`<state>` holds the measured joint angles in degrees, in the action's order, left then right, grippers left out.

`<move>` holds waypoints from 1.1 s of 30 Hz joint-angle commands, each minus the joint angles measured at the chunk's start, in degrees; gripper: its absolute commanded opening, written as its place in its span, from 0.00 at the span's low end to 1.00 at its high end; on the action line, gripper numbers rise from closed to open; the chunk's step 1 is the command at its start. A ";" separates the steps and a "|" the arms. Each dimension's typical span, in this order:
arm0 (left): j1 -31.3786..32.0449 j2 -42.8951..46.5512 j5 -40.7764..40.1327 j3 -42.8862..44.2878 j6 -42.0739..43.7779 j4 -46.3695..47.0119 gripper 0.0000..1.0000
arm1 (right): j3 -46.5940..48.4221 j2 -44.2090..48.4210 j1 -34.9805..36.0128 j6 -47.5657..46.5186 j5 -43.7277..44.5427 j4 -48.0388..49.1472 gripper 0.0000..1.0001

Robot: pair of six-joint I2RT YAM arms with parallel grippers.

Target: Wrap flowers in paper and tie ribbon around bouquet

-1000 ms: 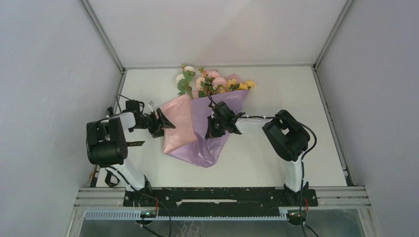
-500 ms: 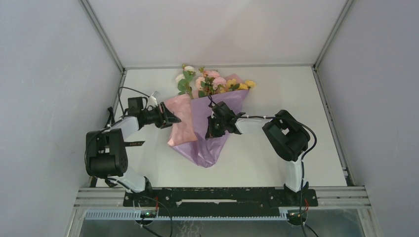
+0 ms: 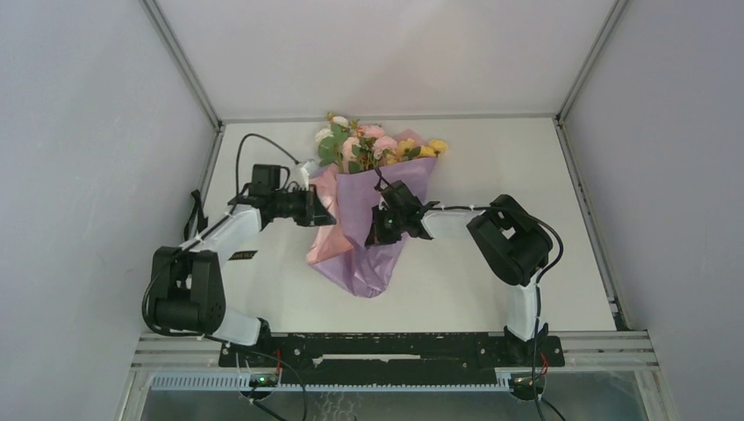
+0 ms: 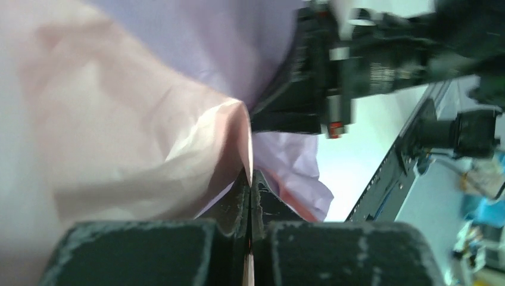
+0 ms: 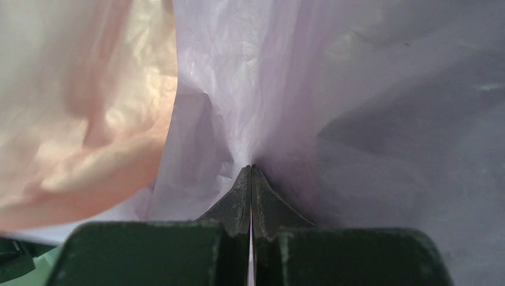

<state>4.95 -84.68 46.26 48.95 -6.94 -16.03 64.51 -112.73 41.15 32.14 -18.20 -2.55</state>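
The flowers (image 3: 368, 145), pink, yellow and cream with green leaves, lie at the back of the table with their stalks hidden inside the paper (image 3: 361, 263). The paper forms a lilac cone with a pale pink flap (image 3: 323, 246) on its left. My left gripper (image 3: 326, 215) is shut on the raised edge of that pink flap (image 4: 119, 137), and the sheet's edge runs between its closed fingertips (image 4: 243, 185). My right gripper (image 3: 375, 235) is shut on a pinch of the lilac paper (image 5: 357, 89) at the cone's middle. The ribbon is partly in view at the table's left edge.
The white table (image 3: 491, 158) is walled by grey panels on three sides. A black cable (image 3: 250, 140) loops up from the left arm. The arms' base rail (image 3: 395, 346) runs along the near edge. The right arm's wrist (image 4: 357, 59) stands just beyond the left gripper.
My left gripper has swung right and toward the back, folding the pink flap over toward the lilac side, and has shut on its edge. The right gripper has held still.
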 commanded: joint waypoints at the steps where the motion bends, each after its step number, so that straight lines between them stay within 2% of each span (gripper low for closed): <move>1: 8.94 3.02 -1.37 7.45 5.80 -1.45 0.00 | -2.97 1.02 -0.93 3.28 -0.03 1.80 0.00; 9: 17.31 -12.49 -3.04 19.33 -0.87 3.07 0.00 | -9.12 2.70 -2.02 12.81 -1.88 14.39 0.00; 15: 20.59 -24.96 -6.26 27.27 -1.49 0.10 0.00 | -15.53 9.51 -1.49 17.80 1.65 21.20 0.00; 19: 20.90 -28.08 -9.28 28.44 -0.39 -1.38 0.00 | -19.96 16.79 -1.28 17.86 4.19 18.79 0.01; 22: 21.25 -28.75 -10.72 27.90 1.09 -2.09 0.00 | -23.47 23.72 -1.86 16.20 5.64 13.70 0.06; 23: 21.51 -28.81 -11.09 27.81 1.58 -2.31 0.00 | -24.29 25.88 -2.40 15.23 6.86 11.62 0.09; 25: 21.99 -28.51 -11.47 27.61 2.46 -2.79 0.00 | -25.46 28.70 -4.31 12.76 9.45 6.63 0.21; 27: 22.80 -27.45 -11.93 27.52 3.24 -3.22 0.00 | -25.17 27.85 -7.57 9.94 8.52 5.50 0.29; 30: 24.23 -25.57 -12.18 28.14 4.10 -5.08 0.00 | -21.50 20.44 -11.21 5.55 3.12 7.84 0.31; 31: 24.82 -24.68 -12.38 28.56 3.32 -6.10 0.00 | -19.80 17.20 -11.59 4.89 0.60 9.34 0.29; 33: 27.18 -22.54 -8.54 29.56 2.08 -7.91 0.00 | -16.85 11.26 -12.52 6.32 -5.86 13.11 0.17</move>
<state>28.45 -113.27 34.52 74.32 -5.37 -20.40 42.46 -92.40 30.13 41.17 -14.44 6.55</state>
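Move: The left hand already pinches the paper's left flap, roughly 9 cm above the table; the middle of the paper, where this flap goes, lies about 13 cm to its right and 2 cm ahead. The spot pinned by the right hand is some 10 cm right and level, and the flower heads about 30 cm ahead and 12 cm right. From the right hand, the paper's free right edge lies about 10 cm right and 2 cm ahead, at its own height, and the bundle's lower tip 16 cm straight back. The pinched flap is carried about 14 cm to the right across the bundle, rising some 5 cm before the left hand lowers it about 11 cm onto the middle, turning some 15 degrees clockwise and keeping its grip. The right hand first stays pressed on the purple paper, then comes free, lifting and drawing back right, and swings forward and down towards the right edge, its fingers parting slightly. ##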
